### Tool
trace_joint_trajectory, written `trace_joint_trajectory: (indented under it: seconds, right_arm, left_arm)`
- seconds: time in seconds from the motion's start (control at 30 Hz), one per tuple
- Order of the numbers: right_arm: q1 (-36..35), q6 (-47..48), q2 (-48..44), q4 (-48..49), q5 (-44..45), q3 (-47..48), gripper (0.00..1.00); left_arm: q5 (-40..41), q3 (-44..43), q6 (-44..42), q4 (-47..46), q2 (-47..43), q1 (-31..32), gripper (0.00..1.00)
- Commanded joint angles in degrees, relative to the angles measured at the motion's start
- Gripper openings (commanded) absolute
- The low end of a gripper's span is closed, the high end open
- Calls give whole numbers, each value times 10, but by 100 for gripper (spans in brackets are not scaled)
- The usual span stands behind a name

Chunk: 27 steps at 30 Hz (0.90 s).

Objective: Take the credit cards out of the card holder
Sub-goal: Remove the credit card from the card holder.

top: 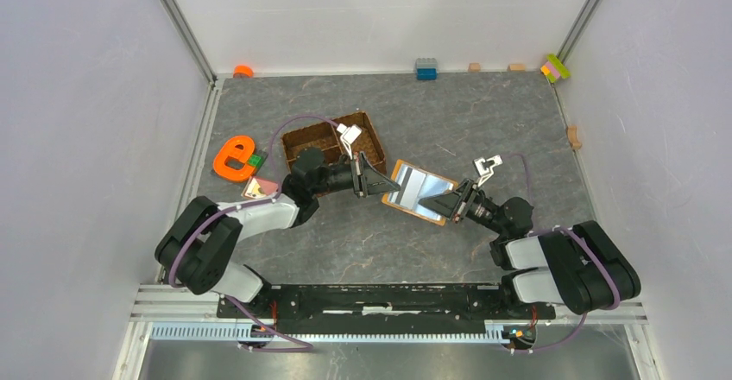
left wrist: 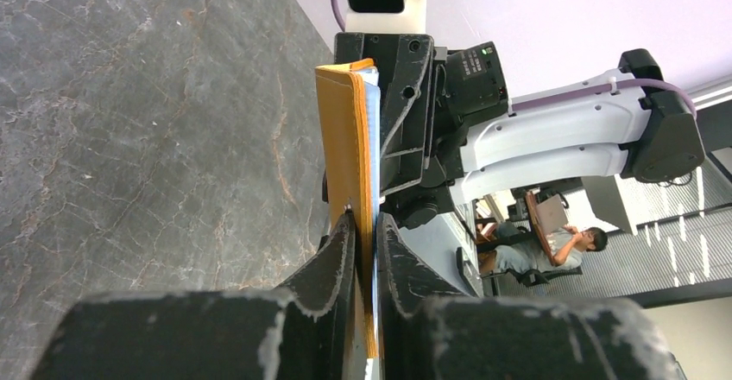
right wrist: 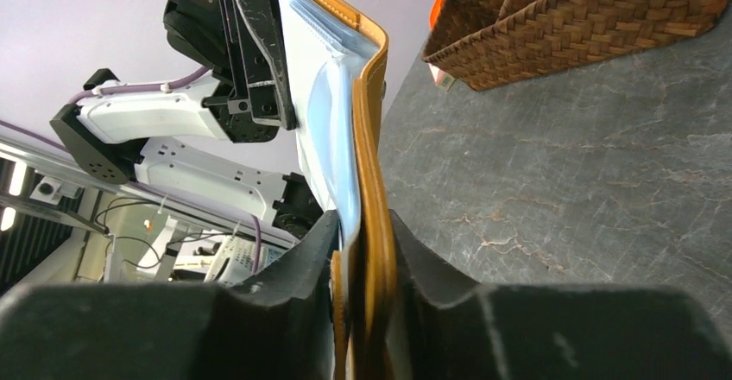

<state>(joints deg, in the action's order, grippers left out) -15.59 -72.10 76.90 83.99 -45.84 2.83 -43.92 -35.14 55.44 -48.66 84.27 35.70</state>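
Observation:
The orange-tan card holder (top: 420, 186) hangs open above the middle of the table, its pale blue-grey lining facing up. My left gripper (top: 386, 186) is shut on its left edge, and my right gripper (top: 446, 204) is opening at its right edge. The left wrist view shows the card holder (left wrist: 345, 129) edge-on, pinched in the left gripper (left wrist: 366, 220). The right wrist view shows the holder (right wrist: 369, 95) between the right gripper's opening fingers, lining bulging left. I cannot tell whether credit cards sit in the slots. A pale flat piece (top: 259, 187), perhaps a card, lies beside the left arm.
A brown woven divided tray (top: 293, 138) stands just behind the left gripper, and its wall (right wrist: 561, 17) also shows in the right wrist view. An orange e-shaped toy (top: 233, 157) lies to its left. Toy bricks (top: 425, 69) line the back wall.

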Motion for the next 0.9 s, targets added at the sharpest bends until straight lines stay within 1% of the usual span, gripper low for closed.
trace_joint_trajectory:
  seconds: [0.0, 0.07, 0.17, 0.23, 0.3, 0.37, 0.4, 0.43, 0.5, 0.57, 0.6, 0.63, 0.67, 0.73, 0.77, 0.87]
  right_arm:
    - [0, 38, -15, 193, 8, -3, 37]
    - [5, 70, -32, 134, 17, -5, 44]
    - [8, 116, -70, 48, 29, -4, 47]
    - [11, 173, -106, -72, 49, 3, 50]
    - [13, 238, -148, -197, 79, 17, 51]
    - [13, 288, -198, -288, 113, 31, 52]
    - [13, 311, -218, -320, 133, 34, 55]
    - [13, 327, -243, -356, 152, 37, 58]
    - [13, 364, -291, -418, 202, 39, 70]
    - [13, 385, -334, -459, 245, 37, 76]
    - [13, 391, -355, -474, 267, 37, 77]
    - [13, 395, -370, -479, 280, 34, 76]
    - [13, 393, -384, -484, 297, 30, 79]
    - [13, 383, -401, -490, 318, 24, 89]
    - [13, 379, -406, -491, 324, 22, 97]
    - [13, 368, -405, -499, 342, 22, 98]
  left_arm:
    - [-23, 3, 33, -59, -3, 0, 2]
    - [-20, 5, 34, -59, -3, -4, 2]
    - [-14, 11, 34, -59, -10, -10, 2]
    - [-4, 18, 26, -53, -24, -13, 2]
    - [13, 22, 4, -21, -46, -14, 2]
    - [38, 22, -30, 32, -77, -15, 2]
    - [52, 23, -48, 53, -90, -15, 2]
    - [67, 24, -63, 77, -104, -15, 2]
    - [95, 27, -87, 111, -126, -15, 2]
    - [116, 32, -102, 124, -140, -15, 2]
    - [129, 35, -108, 130, -147, -15, 2]
    - [143, 38, -115, 139, -155, -15, 2]
    - [160, 43, -119, 145, -165, -16, 2]
    - [188, 57, -123, 146, -188, -19, 2]
    - [199, 64, -126, 147, -203, -19, 2]
    - [225, 81, -139, 147, -241, -21, 2]
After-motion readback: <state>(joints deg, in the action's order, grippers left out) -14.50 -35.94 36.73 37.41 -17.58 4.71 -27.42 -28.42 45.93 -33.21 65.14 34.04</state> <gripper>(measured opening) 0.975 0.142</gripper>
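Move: Both hands hold the card holder in the air: its middle lies some 6 cm to the right of the left hand and about 1 cm back, level with it. From the right hand that middle is roughly 2 cm ahead, 1 cm left and level. The wicker basket stands on the table about 14 cm left of the left hand, 9 cm farther out and some 15 cm lower. Right fingers open off the card holder, retreating 7 cm right, 5 forward, as left hand carries it left. ##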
